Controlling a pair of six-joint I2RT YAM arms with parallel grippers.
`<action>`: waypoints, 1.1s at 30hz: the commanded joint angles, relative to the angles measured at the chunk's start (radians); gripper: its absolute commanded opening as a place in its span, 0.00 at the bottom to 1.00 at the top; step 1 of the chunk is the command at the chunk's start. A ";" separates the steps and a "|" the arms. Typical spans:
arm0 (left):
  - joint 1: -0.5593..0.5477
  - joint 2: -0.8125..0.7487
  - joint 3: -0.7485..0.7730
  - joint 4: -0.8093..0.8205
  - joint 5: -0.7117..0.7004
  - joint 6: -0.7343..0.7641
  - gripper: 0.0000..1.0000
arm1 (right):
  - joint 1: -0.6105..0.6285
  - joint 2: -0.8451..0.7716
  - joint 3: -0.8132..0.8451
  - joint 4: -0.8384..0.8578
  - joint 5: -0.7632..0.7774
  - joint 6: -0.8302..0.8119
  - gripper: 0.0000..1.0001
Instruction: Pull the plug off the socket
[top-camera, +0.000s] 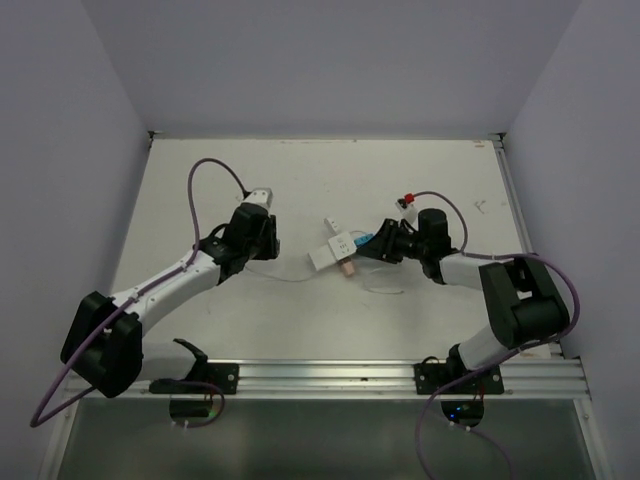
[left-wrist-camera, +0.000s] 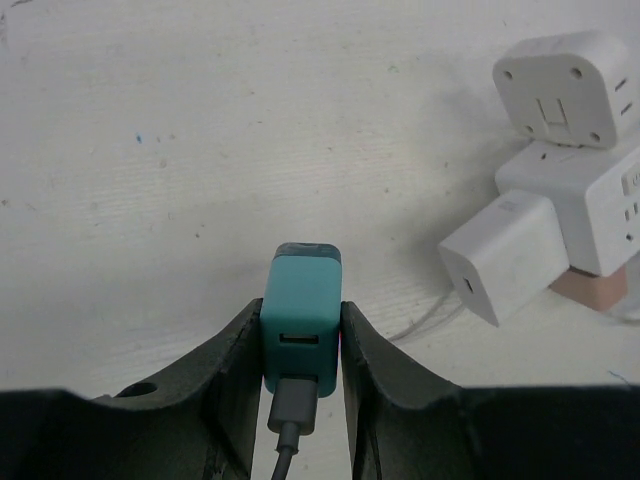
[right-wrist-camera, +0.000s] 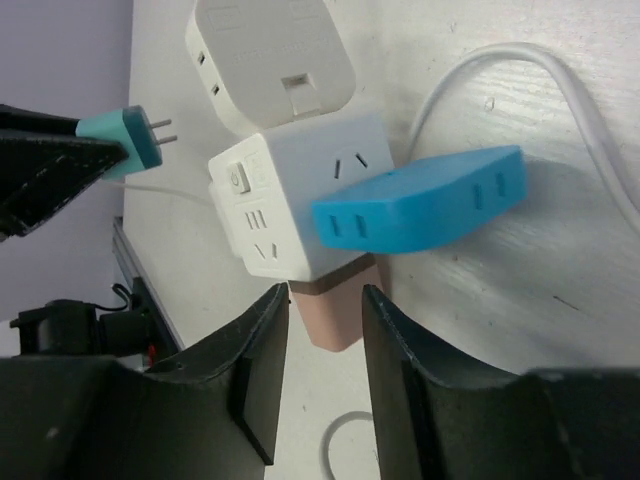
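The teal plug (left-wrist-camera: 300, 315) is out of the socket, its two bare prongs (right-wrist-camera: 160, 132) pointing toward the white cube socket (right-wrist-camera: 290, 200) across a gap. My left gripper (left-wrist-camera: 302, 305) is shut on the plug, a grey cable running back from it; in the top view the left gripper (top-camera: 268, 238) sits left of the socket (top-camera: 338, 245). My right gripper (right-wrist-camera: 325, 295) stands narrowly open, nothing clamped, its tips just short of the pink plug (right-wrist-camera: 335, 325) under the socket. A blue plug (right-wrist-camera: 420, 200) is still in the socket's side.
A white adapter (right-wrist-camera: 265, 60) and a white charger block (left-wrist-camera: 500, 255) also sit on the socket cluster. A white cable (right-wrist-camera: 590, 110) loops over the table to the right. Side walls and a metal rail (top-camera: 330, 375) at the near edge bound the table.
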 joint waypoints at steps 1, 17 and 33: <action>0.057 -0.057 -0.053 0.188 -0.028 -0.101 0.03 | -0.002 -0.094 0.032 -0.189 0.039 -0.074 0.41; 0.335 0.015 -0.300 0.585 0.169 -0.319 0.25 | 0.007 -0.587 0.158 -0.772 0.198 -0.309 0.82; 0.421 -0.073 -0.323 0.511 0.236 -0.317 0.86 | 0.067 -0.756 0.168 -0.979 0.313 -0.347 0.82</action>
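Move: Already pulled free, the teal plug sits in the left fingers; the bare table spot where it goes lies about 7 cm left, 3 cm ahead and 6 cm below that hand. The socket is some 13 cm to the left hand's right and 1 cm back. From the right hand, the blue plug lies about 2 cm ahead and 1 cm left, the socket 7 cm left, and the pink plug 5 cm left and 4 cm back. Carrying the teal plug on away from the socket, the left hand sweeps about 8 cm left and 5 cm forward, sinking nearly 5 cm while it turns counter-clockwise and rolls its left side down; then its fingers open wide, let go, and it starts to rise. The right hand spreads its fingers and withdraws from the blue plug and socket, up some 10 cm, then mainly back and right. ##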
